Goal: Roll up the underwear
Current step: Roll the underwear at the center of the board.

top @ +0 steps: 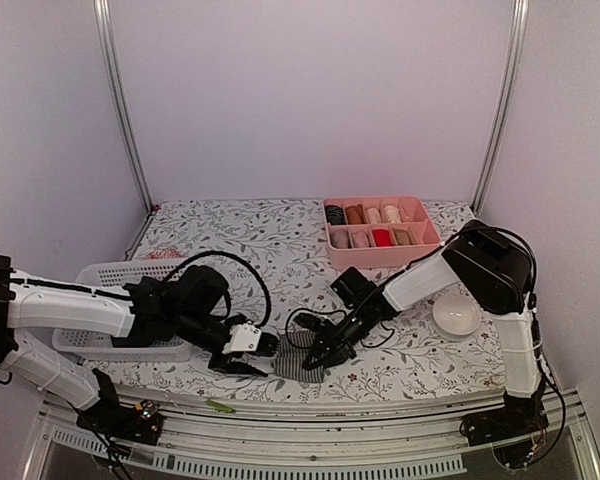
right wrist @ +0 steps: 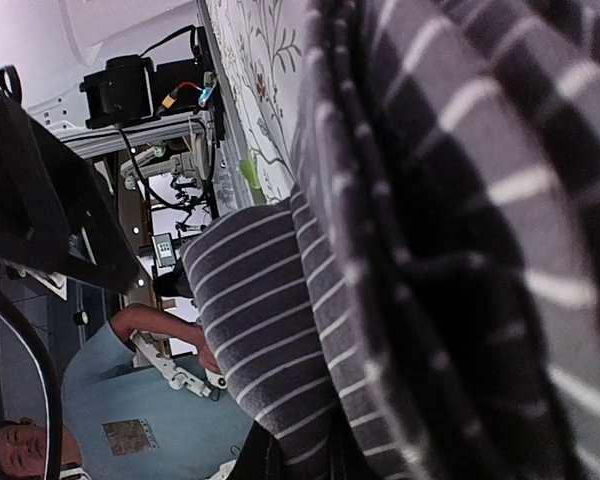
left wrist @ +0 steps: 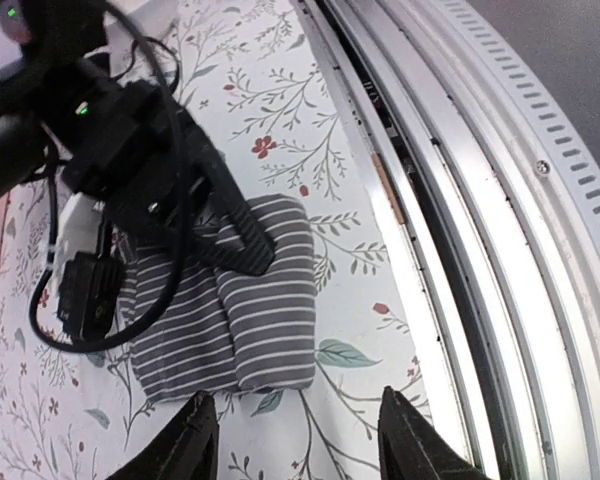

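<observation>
A grey-and-white striped underwear (top: 298,362) lies folded on the flowered table near its front edge, between the two grippers. In the left wrist view the underwear (left wrist: 240,320) lies just ahead of my left gripper (left wrist: 300,445). That gripper is open and empty, its fingertips (left wrist: 195,440) clear of the cloth. My right gripper (top: 320,356) comes down on the underwear from the right and is shut on its far part. In the right wrist view the striped cloth (right wrist: 280,300) fills much of the right half of the frame and hides most of the jaws.
A pink divided tray (top: 332,243) with several rolled garments stands at the back right. A white mesh basket (top: 105,272) sits under my left arm. A white bowl (top: 456,315) is at the right. The table's metal front rail (left wrist: 460,200) runs close beside the underwear.
</observation>
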### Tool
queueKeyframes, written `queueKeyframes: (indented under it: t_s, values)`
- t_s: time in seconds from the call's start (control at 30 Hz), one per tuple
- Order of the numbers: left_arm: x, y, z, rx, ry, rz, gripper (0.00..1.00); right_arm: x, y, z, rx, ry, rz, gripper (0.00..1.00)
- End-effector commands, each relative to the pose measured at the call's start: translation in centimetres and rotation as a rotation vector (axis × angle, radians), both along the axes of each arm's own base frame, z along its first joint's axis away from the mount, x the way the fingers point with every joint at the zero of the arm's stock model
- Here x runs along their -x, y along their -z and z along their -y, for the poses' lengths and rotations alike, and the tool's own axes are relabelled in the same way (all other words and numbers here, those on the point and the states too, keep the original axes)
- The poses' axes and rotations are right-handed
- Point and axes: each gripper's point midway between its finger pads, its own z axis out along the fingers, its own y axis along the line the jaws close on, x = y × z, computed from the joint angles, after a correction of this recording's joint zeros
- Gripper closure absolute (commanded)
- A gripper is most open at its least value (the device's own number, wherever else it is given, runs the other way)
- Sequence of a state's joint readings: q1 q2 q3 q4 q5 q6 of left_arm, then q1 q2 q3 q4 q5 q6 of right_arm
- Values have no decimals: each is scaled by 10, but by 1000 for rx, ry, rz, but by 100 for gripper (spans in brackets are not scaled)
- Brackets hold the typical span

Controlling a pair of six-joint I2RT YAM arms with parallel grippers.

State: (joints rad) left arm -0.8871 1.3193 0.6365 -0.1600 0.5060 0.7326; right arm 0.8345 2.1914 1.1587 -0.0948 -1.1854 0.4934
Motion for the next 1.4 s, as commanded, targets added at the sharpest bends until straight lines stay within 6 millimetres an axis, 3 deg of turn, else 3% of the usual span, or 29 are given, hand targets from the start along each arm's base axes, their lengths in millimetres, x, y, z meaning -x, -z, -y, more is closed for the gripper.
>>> queueKeyframes:
  t_s: [0.0,0.27,0.37,0.43,0.5,0.6,0.73,0.8,0.93,1.03,1.23,1.37]
  values:
    - [-1,4,27,11,12,138,45,3,48,15,164,47,-86,100]
    - [-7,31,54,-52,9,183,45,-1,49,12,181,65,-103,100]
    - [-14,53,53,-135,-21,182,47,-2,47,11,182,71,-103,100]
    - [-15,66,47,-194,-29,170,56,-3,44,10,178,73,-95,100]
    - [-11,76,37,-244,-8,157,75,-7,41,10,180,85,-76,100]
    - [-4,79,25,-274,24,94,87,-18,24,10,156,112,-21,86]
    - [5,76,10,-313,57,-144,96,-44,-24,18,91,185,177,65]
    - [9,74,6,-326,83,-242,98,-50,-44,25,74,217,305,59]
    - [4,70,5,-352,108,-475,100,-55,-60,50,90,277,523,44]
    - [1,80,5,-402,137,-661,100,-50,-68,63,100,266,670,38]
    - [-11,91,7,-431,165,-941,100,-26,-78,42,85,105,1015,28]
    - [-17,97,7,-446,166,-1029,100,-21,-68,16,64,-35,1180,27]
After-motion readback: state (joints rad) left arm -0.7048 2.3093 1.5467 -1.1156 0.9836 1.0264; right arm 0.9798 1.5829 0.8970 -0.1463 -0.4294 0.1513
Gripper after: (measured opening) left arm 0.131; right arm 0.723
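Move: From my open left hand, the middle of the striped underwear is about 6 cm to the right, 1 cm ahead and some 7 cm below; my right hand already grips it, with its middle about 2 cm left and 1 cm below. From the left hand, the green strip is around 8 cm back and 9 cm left, the basket some 12 cm ahead and 27 cm left, and the pink box about 32 cm ahead and 25 cm right. I bring my left hand down about 6 cm and to the right, and pinch the roll's left part while my right hand keeps it held. Then the right fingers let go, and that hand lifts clear about 8 cm, swinging forward and right before easing back while it turns backward. My left hand rolls its grip forward some 60 degrees, pushing a few centimetres forward along the board. ##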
